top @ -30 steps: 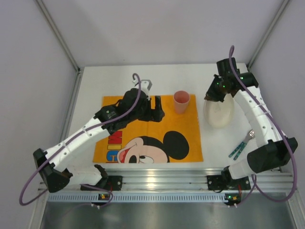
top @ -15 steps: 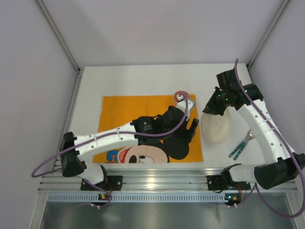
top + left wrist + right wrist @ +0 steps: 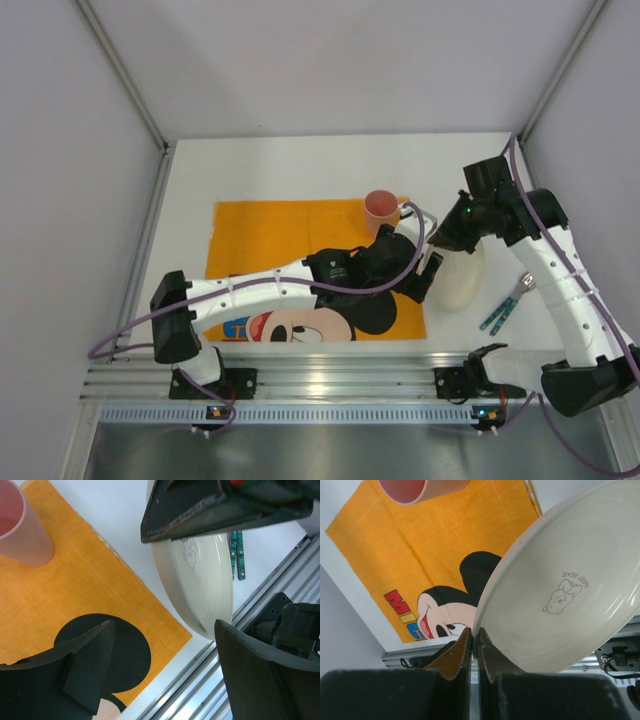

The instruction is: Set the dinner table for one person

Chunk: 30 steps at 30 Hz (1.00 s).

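My right gripper is shut on the rim of a cream plate and holds it tilted on edge, just right of the orange Mickey Mouse placemat. The right wrist view shows the plate's upper face with a small bear drawing, pinched at my right gripper. My left gripper is open and empty, reaching over the placemat's right edge close to the plate. A pink cup stands on the placemat's far right corner. The white dinner table carries everything.
Green-handled cutlery lies on the table at the right, also in the left wrist view. A metal rail runs along the near edge. Grey walls close in the sides and back.
My left arm has swung right across the placemat from its far middle to the plate. My right gripper has moved the plate nearer and tipped it more upright.
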{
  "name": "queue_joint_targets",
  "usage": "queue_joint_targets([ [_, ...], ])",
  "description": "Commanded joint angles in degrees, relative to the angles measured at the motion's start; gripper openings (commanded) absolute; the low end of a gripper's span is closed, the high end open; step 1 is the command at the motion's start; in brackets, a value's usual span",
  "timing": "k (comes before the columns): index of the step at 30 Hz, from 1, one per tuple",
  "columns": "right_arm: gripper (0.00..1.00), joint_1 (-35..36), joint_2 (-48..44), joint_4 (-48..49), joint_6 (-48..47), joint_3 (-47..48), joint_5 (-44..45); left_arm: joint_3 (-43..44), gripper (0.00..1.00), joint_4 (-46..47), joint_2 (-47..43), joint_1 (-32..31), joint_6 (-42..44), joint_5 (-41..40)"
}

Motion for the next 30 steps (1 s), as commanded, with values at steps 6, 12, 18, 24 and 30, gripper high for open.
queue_joint_targets([
  [6,0.00,0.9,-4.0,-0.9,4.9,-0.5,-7.1,4.4,0.71,4.7,3.6,-0.7,-0.3,-6.0],
  [12,0.00,0.9,-9.8,3.2,12.1,-6.7,-12.4,7.4,0.40,4.0,4.6,-1.0,0.9,-13.7],
  [18,0.00,1.0,-12.7,7.2,15.8,-12.1,-15.9,8.0,0.04,2.6,5.3,-0.9,1.1,-14.2],
  [24,0.00,1.0,-12.3,7.3,15.6,-10.6,-15.9,7.3,0.00,0.9,4.6,-0.9,1.1,-15.6],
  [30,0.00,0.9,-12.4,7.2,15.2,-9.6,-16.3,5.8,0.00,0.9,3.2,-1.0,1.1,-16.3],
])
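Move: The plate, held by its rim in the right fingers, hangs beside the open left gripper, its middle about 7 cm right, 3 cm back and 5 cm below. From the right hand it is some 7 cm back, 6 cm right and 4 cm down. From the left hand, the pink cup stands about 15 cm ahead, 10 cm left; the cutlery lies 20 cm right, 2 cm back; both nearly 20 cm below. Left fingers, easing forward, pinch the plate's rim as the right hand brings it some 4 cm back-left. ##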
